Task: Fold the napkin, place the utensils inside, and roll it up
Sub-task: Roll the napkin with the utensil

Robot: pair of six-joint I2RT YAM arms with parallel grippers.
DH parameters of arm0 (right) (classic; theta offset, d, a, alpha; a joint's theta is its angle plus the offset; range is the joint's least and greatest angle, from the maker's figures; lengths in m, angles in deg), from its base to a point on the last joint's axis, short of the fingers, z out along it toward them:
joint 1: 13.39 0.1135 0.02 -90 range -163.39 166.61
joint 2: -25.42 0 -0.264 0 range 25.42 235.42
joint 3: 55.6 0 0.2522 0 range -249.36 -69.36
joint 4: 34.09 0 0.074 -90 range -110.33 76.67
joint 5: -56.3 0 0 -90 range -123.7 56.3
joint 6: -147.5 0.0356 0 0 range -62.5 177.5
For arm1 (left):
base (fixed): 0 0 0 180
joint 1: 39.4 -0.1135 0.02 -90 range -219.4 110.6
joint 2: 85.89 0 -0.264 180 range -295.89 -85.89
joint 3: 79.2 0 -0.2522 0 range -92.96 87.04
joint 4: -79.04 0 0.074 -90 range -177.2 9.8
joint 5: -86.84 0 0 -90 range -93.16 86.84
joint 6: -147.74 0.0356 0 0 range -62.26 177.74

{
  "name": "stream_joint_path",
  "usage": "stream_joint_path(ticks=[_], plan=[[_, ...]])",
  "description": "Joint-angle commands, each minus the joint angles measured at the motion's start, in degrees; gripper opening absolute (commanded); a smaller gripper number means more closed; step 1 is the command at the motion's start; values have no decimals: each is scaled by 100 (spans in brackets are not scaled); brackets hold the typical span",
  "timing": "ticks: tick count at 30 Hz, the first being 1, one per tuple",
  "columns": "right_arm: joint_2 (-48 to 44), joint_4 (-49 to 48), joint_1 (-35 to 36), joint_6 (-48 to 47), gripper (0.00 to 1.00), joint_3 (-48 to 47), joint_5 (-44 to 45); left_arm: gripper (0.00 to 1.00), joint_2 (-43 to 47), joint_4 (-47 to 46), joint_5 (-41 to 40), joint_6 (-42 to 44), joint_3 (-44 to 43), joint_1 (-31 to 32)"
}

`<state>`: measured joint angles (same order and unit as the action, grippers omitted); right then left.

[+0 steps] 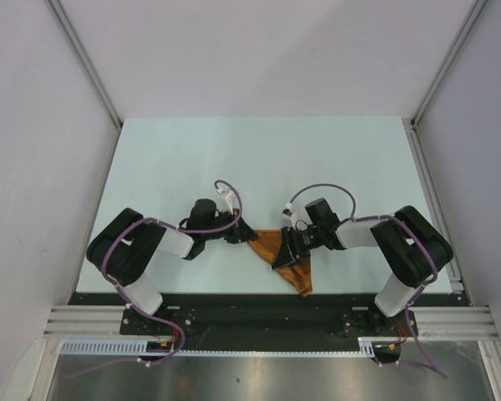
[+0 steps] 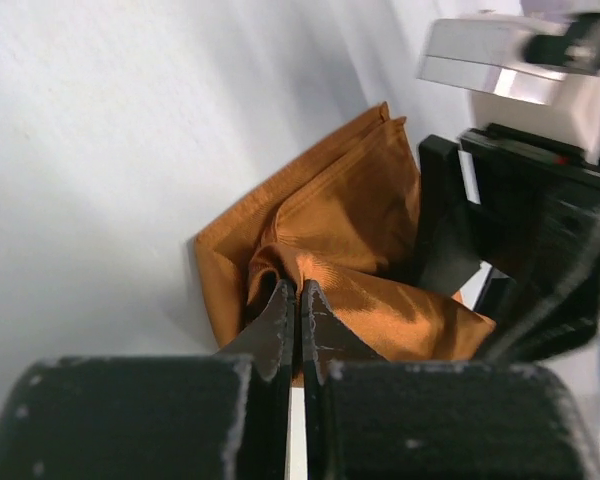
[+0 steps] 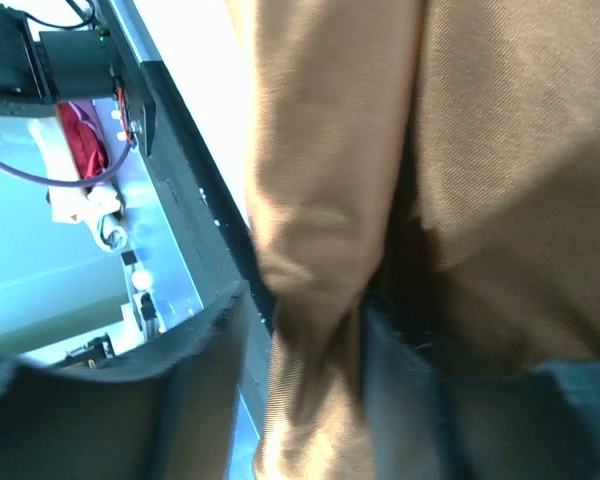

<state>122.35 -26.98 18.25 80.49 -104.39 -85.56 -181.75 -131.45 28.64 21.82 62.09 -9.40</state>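
The rust-orange napkin (image 1: 273, 245) lies bunched near the table's front edge between my two grippers, with a tail trailing toward the edge. My left gripper (image 1: 243, 237) is at its left corner. In the left wrist view the left gripper (image 2: 293, 292) is shut, with a raised fold of the napkin (image 2: 360, 220) pinched at its tips. My right gripper (image 1: 286, 252) sits over the cloth's middle. In the right wrist view the right gripper (image 3: 302, 300) stands open with a hanging fold of the napkin (image 3: 480, 150) between the fingers, clear of the left finger. The utensils are out of view.
The black front rail (image 1: 259, 302) runs just below the napkin's tail, and the right wrist view shows the same rail (image 3: 170, 150). Pale table surface (image 1: 259, 159) stretches behind the arms. Enclosure walls stand at both sides.
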Motion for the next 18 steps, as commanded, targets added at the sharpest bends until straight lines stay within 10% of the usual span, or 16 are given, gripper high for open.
stream_joint_path(ticks=[1,7,18], plan=[[-498,882,0,-180,60,-109,1045,0,-135,1118,-41,568,-571,50],[-1823,2246,289,-434,71,-584,2572,0,-320,1621,46,788,-845,50],[-2592,2714,2889,-584,75,-900,6344,0,-434,1920,99,841,-1056,103]])
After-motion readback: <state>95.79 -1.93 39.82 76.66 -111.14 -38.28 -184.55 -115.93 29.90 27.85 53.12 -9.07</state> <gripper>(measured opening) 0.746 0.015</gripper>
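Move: Between the right hand's half-open fingers lies the middle of the napkin roll, at the hand point or barely 1 cm under it; its near end is about 6 cm back and 5 cm to the right, and the unrolled flap some 3 cm ahead and 4 cm to the right. The left hand already pinches the roll's far-left end; from that hand the roll's middle lies roughly 8 cm back, 7 cm to the right, about 1 cm lower. Opening wider around the roll, the right fingers come free as the hand rises about 6 cm, first edging 2 cm forward and 2 cm right, then swinging back above the roll. Meanwhile its wrist turns some 40 degrees, so the fingers point more steeply down and forward-left. The left hand keeps its pinch and settles about 1.5 cm lower. ##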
